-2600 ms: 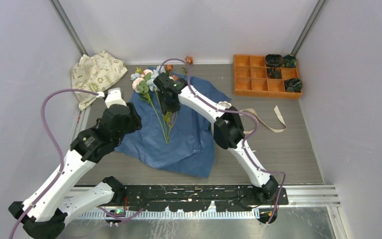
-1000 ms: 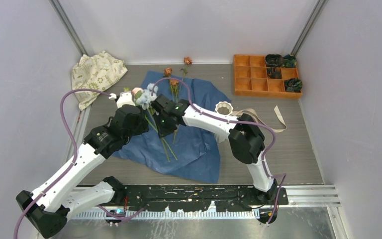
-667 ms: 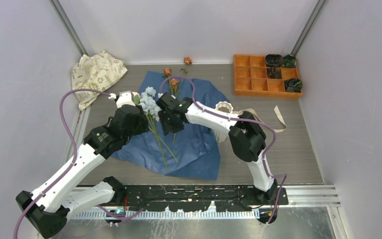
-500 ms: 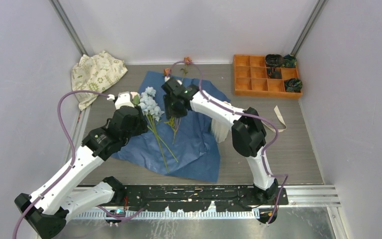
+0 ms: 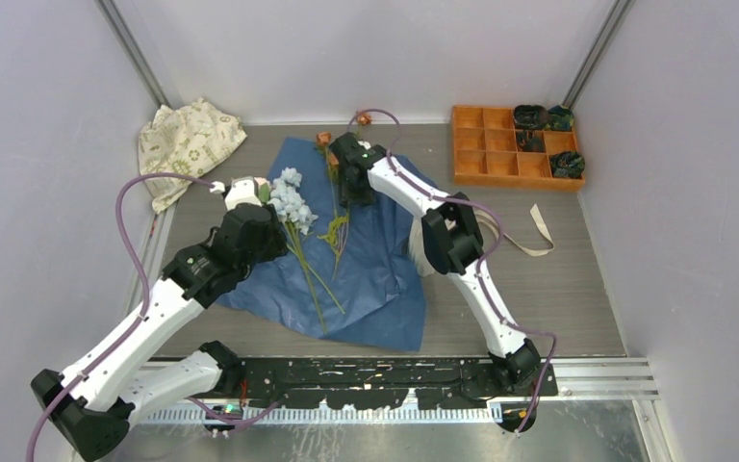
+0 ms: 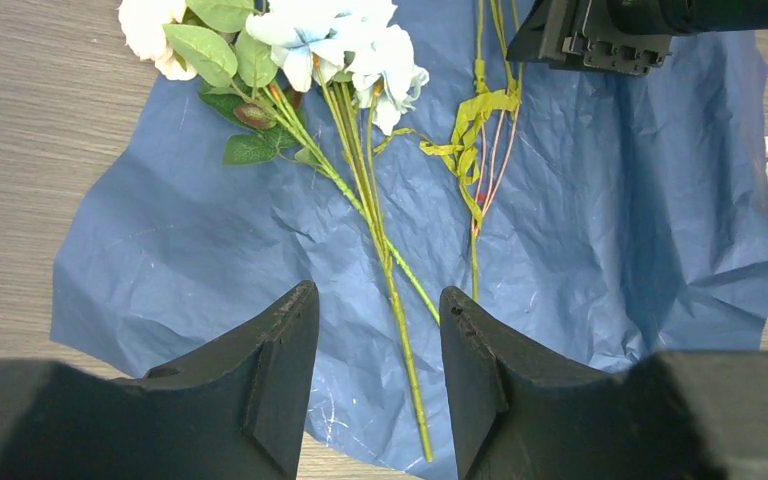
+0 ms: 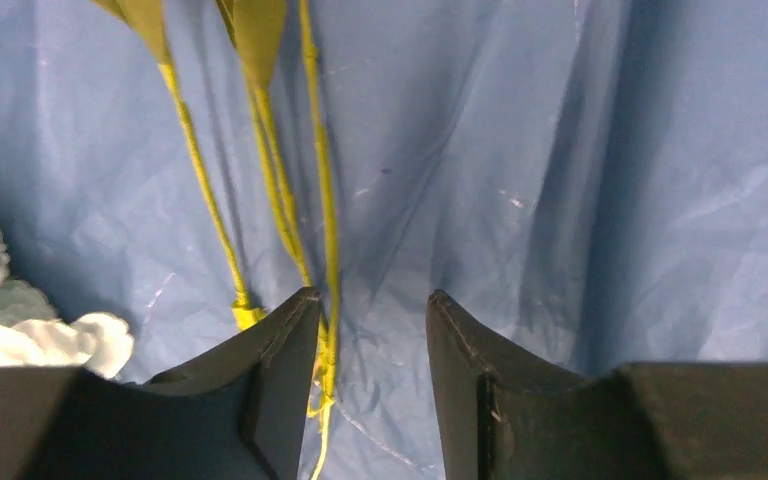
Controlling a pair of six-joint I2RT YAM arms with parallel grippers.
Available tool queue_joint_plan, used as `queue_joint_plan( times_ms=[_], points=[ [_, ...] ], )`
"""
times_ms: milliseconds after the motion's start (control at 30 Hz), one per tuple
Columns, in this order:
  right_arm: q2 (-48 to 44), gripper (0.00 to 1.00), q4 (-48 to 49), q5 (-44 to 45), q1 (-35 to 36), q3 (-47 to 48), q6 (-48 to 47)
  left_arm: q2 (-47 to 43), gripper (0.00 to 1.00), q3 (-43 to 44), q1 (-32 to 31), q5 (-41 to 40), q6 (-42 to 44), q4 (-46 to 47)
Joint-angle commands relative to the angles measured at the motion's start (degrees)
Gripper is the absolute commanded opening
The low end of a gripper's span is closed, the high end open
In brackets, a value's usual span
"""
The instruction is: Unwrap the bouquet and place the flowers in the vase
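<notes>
The bouquet is undone: its blue paper (image 5: 370, 265) lies spread flat on the table. Pale blue and pink-white flowers (image 5: 292, 204) rest on it, their green stems (image 6: 380, 230) running toward the near edge. A second thin bunch of stems (image 6: 477, 150) lies beside them, with rust-orange blooms (image 5: 325, 140) at the paper's far edge. My right gripper (image 7: 372, 297) hovers open over the paper, those stems (image 7: 322, 200) just by its left finger. My left gripper (image 6: 378, 295) is open and empty above the near stem ends. The white vase (image 5: 414, 252) is mostly hidden behind my right elbow.
A beige ribbon (image 5: 529, 239) lies loose on the table right of the paper. An orange compartment tray (image 5: 489, 159) holding dark items sits at the back right. A cream printed cloth (image 5: 188, 140) is bunched in the back left corner. Another rust bloom (image 5: 364, 118) lies by the back wall.
My right gripper opened, let go of the stems and moved toward the far edge of the paper. The flowers now lie on the paper. My left arm moved down a little.
</notes>
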Motion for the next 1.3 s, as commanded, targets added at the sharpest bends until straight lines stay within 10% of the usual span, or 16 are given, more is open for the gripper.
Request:
queue_joint_plan(
  times_ms=[0, 333, 633, 1267],
  points=[
    [-2.33, 0.5, 1.12, -1.43, 0.98, -0.6, 0.05, 0.98, 0.49, -0.05, 0.13, -0.65, -0.61, 2.95],
    [-1.48, 0.45, 3.15, -4.09, 0.85, -2.38, 1.06, 2.83, 0.49, -0.57, 0.19, 0.67, -1.05, 3.91],
    [-0.86, 0.01, 2.24, -3.42, 0.8, -1.1, 0.93, 2.35, 0.48, -0.93, 0.34, 0.77, -1.21, 3.78],
    [-31.53, 0.01, 3.84, -0.12, 8.34, -27.2, -3.4, 1.03, 0.48, -1.35, 0.36, 1.22, -1.73, 3.53]
  ],
)
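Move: The stems of the orange roses lie right at the right hand, about 1 cm back, 2 cm to its left and 1 cm below. The blue-white flower heads are some 12 cm to its left, level with it. The vase stands about 15 cm back and 15 cm to its right, and a loose rose lies some 22 cm ahead and 3 cm to the right. From the left hand the rose stems are roughly 19 cm ahead, 15 cm to the right and 20 cm below. The right fingers pinch the orange roses' stems just above the blue paper: still open, they first shift about 1.5 cm left and slightly back to straddle the stems, then close almost fully. Keeping that hold, the hand rises about 9 cm and draws back some 6 cm, faster as it goes, with little wrist turn. ##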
